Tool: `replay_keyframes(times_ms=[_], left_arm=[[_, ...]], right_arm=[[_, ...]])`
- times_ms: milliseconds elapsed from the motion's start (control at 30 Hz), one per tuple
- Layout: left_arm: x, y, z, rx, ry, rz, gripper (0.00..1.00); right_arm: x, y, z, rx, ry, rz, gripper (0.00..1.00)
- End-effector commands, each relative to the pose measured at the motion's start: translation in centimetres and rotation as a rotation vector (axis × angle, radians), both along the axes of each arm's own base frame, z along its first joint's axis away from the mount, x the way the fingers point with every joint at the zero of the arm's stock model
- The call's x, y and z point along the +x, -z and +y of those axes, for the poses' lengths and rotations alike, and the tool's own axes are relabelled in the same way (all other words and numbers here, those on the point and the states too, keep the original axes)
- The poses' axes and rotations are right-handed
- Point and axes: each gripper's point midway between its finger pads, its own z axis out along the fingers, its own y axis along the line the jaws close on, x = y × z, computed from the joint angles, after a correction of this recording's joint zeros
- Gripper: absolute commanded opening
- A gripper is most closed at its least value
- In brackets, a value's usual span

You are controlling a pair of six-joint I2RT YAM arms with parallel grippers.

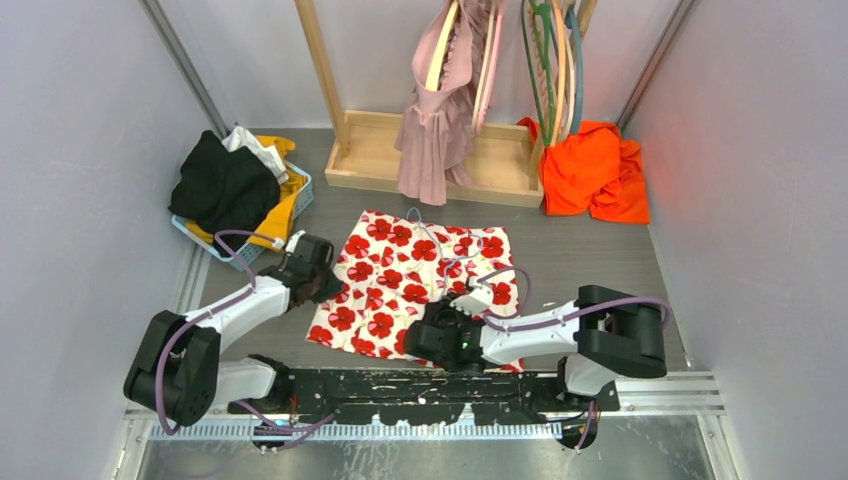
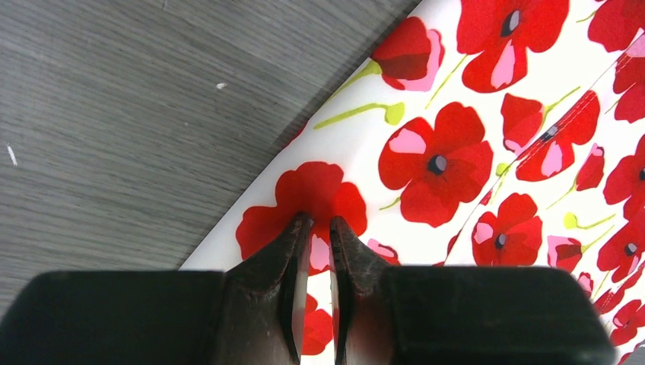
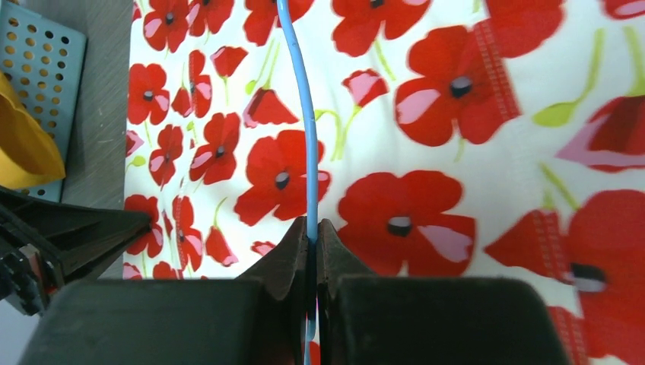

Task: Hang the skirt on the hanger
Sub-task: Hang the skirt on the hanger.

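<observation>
The skirt (image 1: 420, 280), white with red poppies, lies flat on the grey table (image 1: 590, 260) in front of both arms. A thin blue hanger (image 1: 430, 237) rests on top of it. My right gripper (image 1: 428, 335) is over the middle of the skirt, shut on the hanger's blue wire (image 3: 300, 99), which runs straight out from between its tips (image 3: 312, 224) across the skirt (image 3: 426, 152). My left gripper (image 1: 322, 283) is down on the skirt's left edge. Its tips (image 2: 319, 220) stand a narrow slit apart on a red flower of the skirt (image 2: 441, 160).
A blue basket (image 1: 304, 188) of black and yellow clothes stands at the far left, also in the right wrist view (image 3: 42, 68). A wooden rack (image 1: 500, 165) at the back holds a pink garment (image 1: 435, 130) and spare hangers (image 1: 555, 60). An orange garment (image 1: 595, 170) lies at its right. Walls close in both sides.
</observation>
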Motion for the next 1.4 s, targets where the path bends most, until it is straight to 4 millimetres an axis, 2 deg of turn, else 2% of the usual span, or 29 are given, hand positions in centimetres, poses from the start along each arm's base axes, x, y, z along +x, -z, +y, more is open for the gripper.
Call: replay_keyframes(times_ms=[0, 100, 433, 600, 800, 1133, 1300, 1367], left_arm=[[-3.4, 1.9, 1.4, 0.064, 0.018, 0.121, 0.18], [-3.3, 1.9, 1.4, 0.062, 0.014, 0.119, 0.18], [-3.1, 2.1, 1.1, 0.049, 0.015, 0.125, 0.18], [-3.1, 2.0, 0.8, 0.034, 0.024, 0.123, 0.19], [-2.9, 1.0, -1.4, -0.063, 0.131, 0.078, 0.4], [-3.4, -1.6, -1.8, -0.102, 0.187, -0.009, 0.45], [-3.5, -4.0, -2.5, -0.13, 0.249, -0.048, 0.48], [-3.7, -5.4, -3.2, -0.156, 0.305, -0.067, 0.57]], right_arm=[[0.0, -0.7, -3.1, 0.004, 0.07, -0.056, 0.01], [-0.3, -1.0, -3.8, -0.01, 0.067, -0.065, 0.01], [-0.9, -2.5, -4.2, -0.038, 0.057, -0.096, 0.01], [-0.8, -4.4, -3.5, -0.1, 0.028, -0.138, 0.01], [-0.8, -8.5, -1.9, -0.211, -0.01, -0.22, 0.01], [-1.7, -14.8, -2.2, -0.36, -0.039, -0.37, 0.01], [-2.8, -19.8, -2.5, -0.48, -0.107, -0.444, 0.01], [-3.6, -21.7, -2.6, -0.511, -0.148, -0.468, 0.01]])
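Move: The floral skirt lies spread under the right hand, its middle about 4 cm to the left, level fore and aft, and some 4 cm below; this hand already grips the blue hanger, which reaches forward from it. The rack's wooden tray is about 23 cm straight ahead. From the left hand, at the skirt's left edge, the skirt's middle is roughly 14 cm right, with the laundry basket 16 cm left and 14 cm ahead. The skirt is drawn up by the blue hanger, which the right hand keeps gripped: this hand first eases about 4 cm right and slightly back, then rises some 15 cm, coming back left as it climbs, with its fingers tipping up and its left side rolling down. Once the lift starts, the left hand opens, lets go of the skirt's left edge and backs off about 4 cm, rising slightly. ##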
